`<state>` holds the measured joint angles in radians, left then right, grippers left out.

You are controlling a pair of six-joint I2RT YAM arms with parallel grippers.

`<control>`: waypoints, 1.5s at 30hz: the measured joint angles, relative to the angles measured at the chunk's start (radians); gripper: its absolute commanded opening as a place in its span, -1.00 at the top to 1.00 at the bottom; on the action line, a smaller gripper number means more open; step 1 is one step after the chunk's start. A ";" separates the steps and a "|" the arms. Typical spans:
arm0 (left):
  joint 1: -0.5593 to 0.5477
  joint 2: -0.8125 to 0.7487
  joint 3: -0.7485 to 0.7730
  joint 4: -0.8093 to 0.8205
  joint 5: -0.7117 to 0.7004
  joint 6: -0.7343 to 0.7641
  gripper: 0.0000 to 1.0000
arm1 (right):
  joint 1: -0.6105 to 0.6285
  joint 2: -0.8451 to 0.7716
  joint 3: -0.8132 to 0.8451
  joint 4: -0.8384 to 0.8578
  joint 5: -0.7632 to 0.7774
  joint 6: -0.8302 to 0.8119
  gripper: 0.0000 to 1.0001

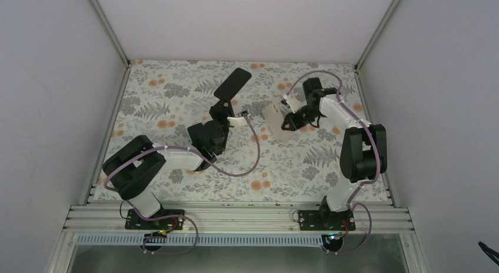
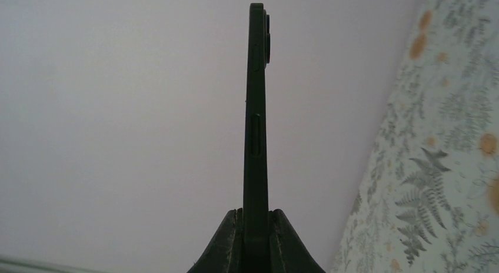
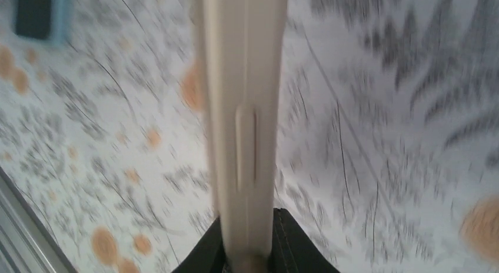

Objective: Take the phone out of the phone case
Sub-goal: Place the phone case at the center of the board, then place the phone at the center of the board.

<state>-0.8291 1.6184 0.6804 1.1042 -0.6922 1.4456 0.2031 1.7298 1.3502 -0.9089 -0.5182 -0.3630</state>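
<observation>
The black phone [image 1: 232,85] is out of its case and tilts up above the floral table, with my left gripper [image 1: 222,108] shut on its lower end. In the left wrist view the phone [image 2: 256,108] stands edge-on, both fingers of the left gripper [image 2: 256,232] pressed on it. The cream phone case [image 1: 275,117] hangs low over the table to the right of the phone and apart from it. My right gripper [image 1: 289,121] grips its right end. In the blurred right wrist view the case [image 3: 244,108] runs up from between the fingers of the right gripper [image 3: 247,243].
White walls [image 1: 65,79] close in the floral table [image 1: 176,90] on the left, back and right. An aluminium rail [image 1: 235,217] carries both arm bases at the near edge. Purple cables [image 1: 235,170] loop off the left arm over the cloth.
</observation>
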 measured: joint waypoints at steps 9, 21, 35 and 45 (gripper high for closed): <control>-0.039 0.166 0.038 -0.028 -0.007 0.006 0.95 | -0.155 0.032 -0.121 -0.070 0.088 -0.082 0.44; -0.087 0.274 0.097 -0.128 -0.001 -0.051 0.95 | -0.212 -0.035 -0.140 -0.023 0.327 -0.083 -0.37; -0.142 0.312 0.130 -0.436 0.081 -0.175 0.95 | -0.212 -0.333 -0.139 0.008 0.400 -0.101 -0.44; -0.194 0.343 0.216 -0.587 0.100 -0.257 0.59 | -0.212 -0.404 -0.134 -0.025 0.382 -0.110 -0.53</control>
<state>-1.0229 1.9610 0.8963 0.5167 -0.5919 1.1885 -0.0090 1.3262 1.2167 -0.9340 -0.1364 -0.4728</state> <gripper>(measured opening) 0.084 0.743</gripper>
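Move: Held edge-on at the right fingertips, the phone case has its middle about 5 cm to their left and some 4 cm below. Its spot on the board lies some 3 cm back, 3 cm to the right and 11 cm down from that hand. From the left hand that spot is about 25 cm right, 5 cm back and 23 cm down. The bare phone this hand holds has its middle 8 cm ahead and 3 cm right, level in height; the blue-cased phone lies 12 cm left, 5 cm back and 24 cm below. Sweeping right about 14 cm while sinking some 6 cm, the right hand brings the case down, opens its fingers wide to let go, then rises about 13 cm clear. Meanwhile the left hand, keeping its grip on the phone's end, sinks some 19 cm and swings about 11 cm right and a little back towards the case, tipping the phone about 30 degrees nose-down. ##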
